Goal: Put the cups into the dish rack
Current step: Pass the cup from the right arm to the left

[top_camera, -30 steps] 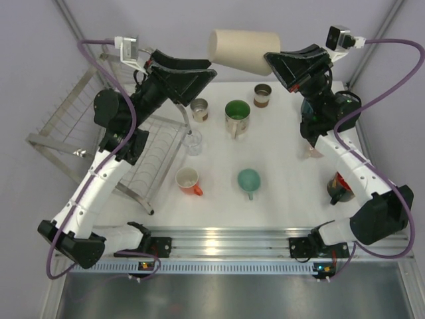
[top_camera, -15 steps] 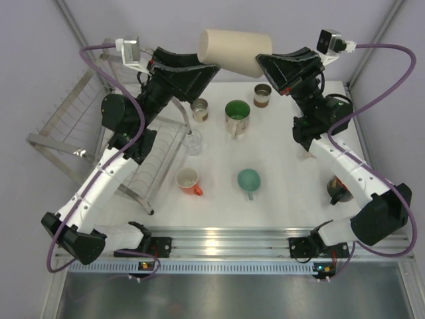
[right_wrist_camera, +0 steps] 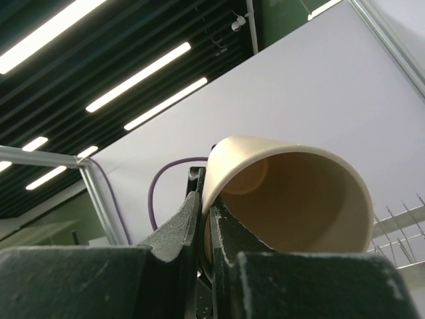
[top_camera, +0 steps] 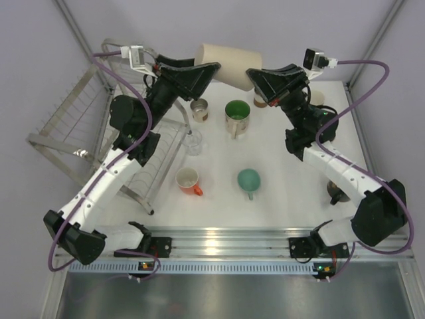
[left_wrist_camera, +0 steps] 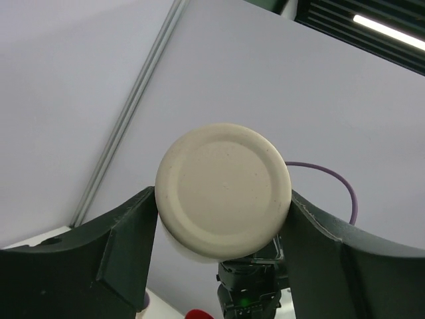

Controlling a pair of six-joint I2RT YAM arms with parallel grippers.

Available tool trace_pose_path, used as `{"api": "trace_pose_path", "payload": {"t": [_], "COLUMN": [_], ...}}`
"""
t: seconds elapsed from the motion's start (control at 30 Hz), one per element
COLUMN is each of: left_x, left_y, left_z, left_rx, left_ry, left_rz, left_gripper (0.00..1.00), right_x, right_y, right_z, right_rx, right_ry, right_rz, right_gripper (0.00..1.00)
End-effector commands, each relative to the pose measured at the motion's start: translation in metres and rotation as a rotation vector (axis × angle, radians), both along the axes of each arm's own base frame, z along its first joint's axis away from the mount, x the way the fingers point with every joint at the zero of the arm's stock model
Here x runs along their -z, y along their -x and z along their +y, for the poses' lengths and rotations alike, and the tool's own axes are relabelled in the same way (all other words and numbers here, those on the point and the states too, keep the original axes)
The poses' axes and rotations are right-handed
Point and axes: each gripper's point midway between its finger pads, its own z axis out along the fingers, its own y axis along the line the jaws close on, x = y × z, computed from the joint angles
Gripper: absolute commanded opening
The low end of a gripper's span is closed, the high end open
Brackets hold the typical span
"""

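Observation:
A beige cup hangs on its side high over the back of the table, between both arms. My right gripper is shut on its rim, one finger inside the cup and one outside. My left gripper straddles the cup's flat base, and both fingers press against its sides. The dish rack of silver wire stands at the left. On the table are a steel cup, a green-inside white cup, a clear glass, an orange-handled white cup and a teal cup.
A brown-banded cup is partly hidden under the right gripper. A dark cup sits behind the right forearm near the table's right edge. Purple cables loop off both wrists. Frame posts rise at the back corners.
The right gripper has carried the beige cup leftward toward the left gripper. The left jaws have narrowed from wide open onto the cup's base.

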Motion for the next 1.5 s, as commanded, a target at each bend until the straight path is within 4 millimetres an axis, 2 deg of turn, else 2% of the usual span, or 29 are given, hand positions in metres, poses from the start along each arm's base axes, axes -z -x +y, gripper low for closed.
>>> {"api": "trace_pose_path", "payload": {"t": [0.0, 0.03, 0.07, 0.1, 0.17, 0.2, 0.23, 0.27, 0.3, 0.33, 0.37, 0.4, 0.43, 0.5, 0.53, 0.57, 0.7, 0.77, 0.9, 1.03, 1.1, 1.17, 1.2, 1.3, 1.47], "left_x": [-0.031, -0.033, -0.034, -0.036, -0.039, -0.042, -0.037, -0.041, -0.032, -0.032, -0.024, -0.012, -0.019, -0.005, -0.005, -0.003, 0.012, 0.016, 0.014, 0.018, 0.030, 0.039, 0.045, 0.054, 0.063], "left_y": [0.020, 0.017, 0.011, 0.006, 0.001, -0.005, -0.012, -0.016, -0.021, -0.024, -0.028, -0.033, -0.032, -0.035, -0.035, -0.035, -0.037, -0.038, -0.045, -0.060, -0.072, -0.081, -0.086, -0.102, -0.119], "left_z": [0.021, 0.024, 0.029, 0.033, 0.045, 0.056, 0.063, 0.073, 0.086, 0.096, 0.112, 0.111, 0.134, 0.152, 0.169, 0.178, 0.206, 0.224, 0.239, 0.245, 0.249, 0.254, 0.267, 0.274, 0.276], "left_rx": [-0.040, -0.079, -0.127, -0.171, -0.281, -0.357, -0.429, -0.494, -0.567, -0.637, -0.721, -0.732, -0.843, -0.942, -1.029, -1.072, -1.238, -1.354, -1.455, -1.484, -1.470, -1.445, -1.451, -1.401, -1.371], "left_ry": [0.089, 0.076, 0.053, 0.036, -0.062, -0.076, -0.146, -0.164, -0.225, -0.275, -0.322, -0.385, -0.400, -0.488, -0.521, -0.542, -0.657, -0.721, -0.784, -0.819, -0.876, -0.858, -0.838, -0.818, -0.814], "left_rz": [-0.086, -0.089, -0.042, -0.022, 0.009, 0.034, 0.040, 0.056, 0.122, 0.119, 0.175, 0.188, 0.195, 0.248, 0.260, 0.269, 0.306, 0.333, 0.351, 0.381, 0.416, 0.460, 0.502, 0.519, 0.541], "left_gripper": [0.24, 0.18, 0.08, 0.00, 0.00, 0.00, 0.00, 0.00, 0.00, 0.00, 0.00, 0.00, 0.00, 0.00, 0.00, 0.00, 0.00, 0.00, 0.00, 0.00, 0.00, 0.00, 0.00, 0.00, 0.00], "right_x": [0.002, 0.005, 0.008, 0.016, 0.022, 0.031, 0.035, 0.039, 0.052, 0.053, 0.069, 0.075, 0.075, 0.091, 0.090, 0.096, 0.098, 0.092, 0.088, 0.091, 0.096, 0.102, 0.103, 0.106, 0.109], "right_y": [0.022, 0.022, 0.023, 0.019, 0.022, 0.020, 0.023, 0.024, 0.022, 0.031, 0.026, 0.027, 0.035, 0.034, 0.040, 0.040, 0.051, 0.056, 0.059, 0.062, 0.061, 0.061, 0.062, 0.061, 0.060], "right_z": [0.004, 0.006, 0.006, 0.009, 0.009, 0.011, 0.009, 0.010, 0.011, 0.007, 0.010, 0.010, 0.006, 0.007, 0.004, 0.005, -0.001, -0.006, -0.007, -0.007, -0.007, -0.006, -0.007, -0.008, -0.009], "right_rx": [-0.046, -0.051, -0.054, -0.049, -0.042, -0.025, -0.019, -0.011, 0.009, 0.014, 0.034, 0.040, 0.046, 0.063, 0.068, 0.068, 0.111, 0.133, 0.134, 0.127, 0.129, 0.128, 0.132, 0.152, 0.175], "right_ry": [-0.005, 0.008, 0.017, 0.038, 0.070, 0.099, 0.129, 0.148, 0.180, 0.196, 0.242, 0.263, 0.276, 0.329, 0.339, 0.371, 0.440, 0.441, 0.454, 0.465, 0.473, 0.486, 0.488, 0.509, 0.538], "right_rz": [-0.047, -0.047, -0.043, -0.021, -0.015, -0.009, 0.003, 0.006, 0.014, -0.001, 0.024, 0.031, 0.013, 0.040, 0.023, 0.042, -0.002, -0.019, -0.029, -0.033, -0.023, -0.017, -0.023, -0.027, -0.036], "right_gripper": [0.09, 0.16, 0.22, 0.37, 0.52, 0.64, 0.68, 0.70, 0.74, 0.75, 0.77, 0.79, 0.79, 0.80, 0.80, 0.81, 0.81, 0.82, 0.82, 0.82, 0.82, 0.82, 0.82, 0.82, 0.83]}}
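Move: I still hold the cream cup's base in my left hand and its rim wall in my right; from my right hand the cup's middle lies about 6 cm left, 2 ahead and 2 higher. From my left hand the dish rack's upper tier, at its far end, is some 28 cm left, 14 ahead and 20 below. The clear glass stands about 7 cm left and 12 ahead, the green mug 9 right and 19 ahead, both roughly 50 below. My right fingers open wide and release the cup's rim, and that hand drops about 12 cm and draws back 5, rolling its left side down some 30 degrees. With my left grip kept on the base, I carry the cup some 28 cm left in an arc, with a brief rise, then forward and down over the upper tier's far end, swinging the wrist far counter-clockwise so the mouth turns down towards the rack. ##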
